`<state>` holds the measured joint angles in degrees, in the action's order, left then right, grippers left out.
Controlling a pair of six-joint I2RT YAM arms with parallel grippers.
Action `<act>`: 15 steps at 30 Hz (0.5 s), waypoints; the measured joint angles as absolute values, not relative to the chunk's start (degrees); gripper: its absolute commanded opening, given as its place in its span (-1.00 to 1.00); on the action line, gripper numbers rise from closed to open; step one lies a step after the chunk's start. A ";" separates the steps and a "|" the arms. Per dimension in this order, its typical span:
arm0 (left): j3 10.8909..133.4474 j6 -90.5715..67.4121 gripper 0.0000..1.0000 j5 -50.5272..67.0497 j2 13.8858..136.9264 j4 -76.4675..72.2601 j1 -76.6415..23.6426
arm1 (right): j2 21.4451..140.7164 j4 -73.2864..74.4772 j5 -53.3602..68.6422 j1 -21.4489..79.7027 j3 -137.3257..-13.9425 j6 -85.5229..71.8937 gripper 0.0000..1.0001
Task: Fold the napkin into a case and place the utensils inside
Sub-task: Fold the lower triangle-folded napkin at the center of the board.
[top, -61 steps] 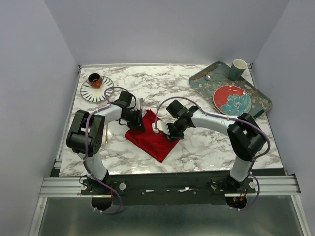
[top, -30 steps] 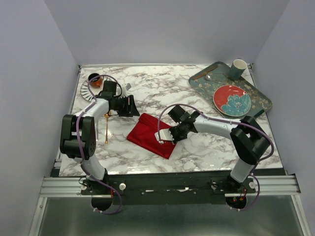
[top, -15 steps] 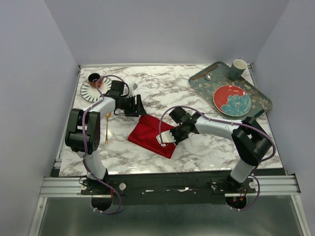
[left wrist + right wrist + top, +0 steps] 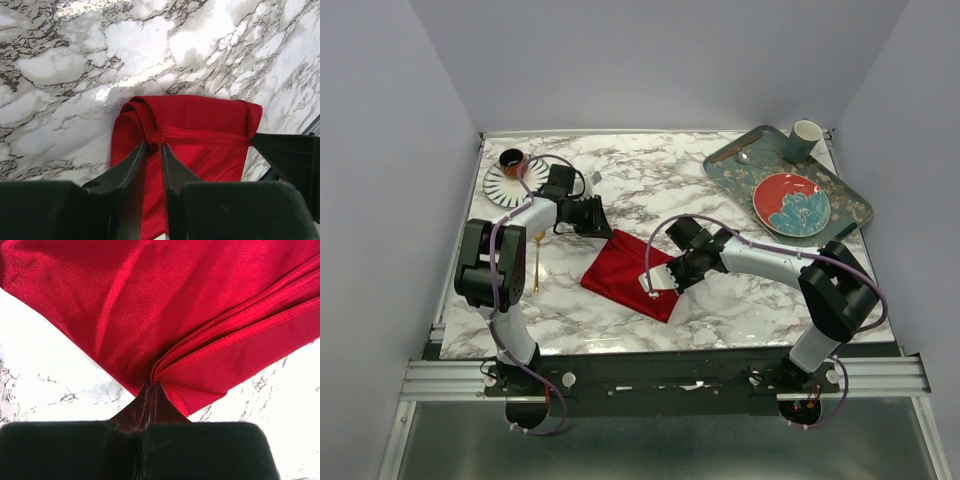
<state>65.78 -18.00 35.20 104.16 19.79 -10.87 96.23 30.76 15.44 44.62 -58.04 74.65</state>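
The red napkin point(image 4: 625, 275) lies folded into a rough rectangle at the table's middle front. At its far corner my left gripper point(image 4: 603, 222) hovers slightly open over a bunched fold; in the left wrist view the napkin point(image 4: 200, 150) gathers below the nearly closed fingertips of that gripper point(image 4: 153, 144). My right gripper point(image 4: 665, 281) is shut on the cloth's right edge. The right wrist view shows the layered hems of the napkin point(image 4: 125, 305) converging into the tips of the right gripper point(image 4: 152, 385). A gold spoon point(image 4: 536, 262) lies on the marble to the left of the cloth. I cannot make out the fork.
A striped saucer point(image 4: 500, 186) with a dark cup point(image 4: 511, 160) sits at the back left, close to the left arm. A green tray point(image 4: 745, 178) at the back right holds a red patterned plate point(image 4: 791, 203), a pale green cup point(image 4: 804, 139) and a brown-handled utensil point(image 4: 728, 155).
My left gripper rose a little at the napkin's far corner and opened slightly. The right gripper kept its pinch, and the cloth shifted slightly.
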 measured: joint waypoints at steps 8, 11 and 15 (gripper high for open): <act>65.78 -17.58 -0.28 35.20 104.16 19.90 -10.87 | 94.94 30.96 15.46 44.62 -58.00 74.65 -0.99; 65.78 -17.61 -0.06 35.20 103.90 19.81 -10.63 | 94.94 30.96 15.46 44.62 -58.00 74.65 -0.99; 66.08 -17.74 -0.01 35.20 102.37 19.79 -10.46 | 94.94 30.96 15.49 44.62 -57.89 74.67 -0.99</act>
<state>66.08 -17.74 35.20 102.37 19.79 -10.46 94.94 30.96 15.49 44.62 -57.89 74.67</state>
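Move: The napkin's far corner is almost under the left fingertips, about 1 cm ahead, 2 cm to the right and 2 cm below; the napkin's middle lies 9 cm back and 5 cm right of that hand. The gold spoon is 16 cm left and 6 cm back, the striped plate 20 cm left and 11 cm ahead. The right hand already pinches the napkin's right end, the napkin's middle some 9 cm to its left and 2 cm ahead. Upward and away from the napkin's far corner goes the left hand, by roughly 1.5 cm, after first staying low there while its half-closed fingers begin to spread; they open on during the lift, with hardly any wrist turn. The right hand eases up by half a centimetre or so at first, then stands still, keeping its pinch on the napkin's right end. ##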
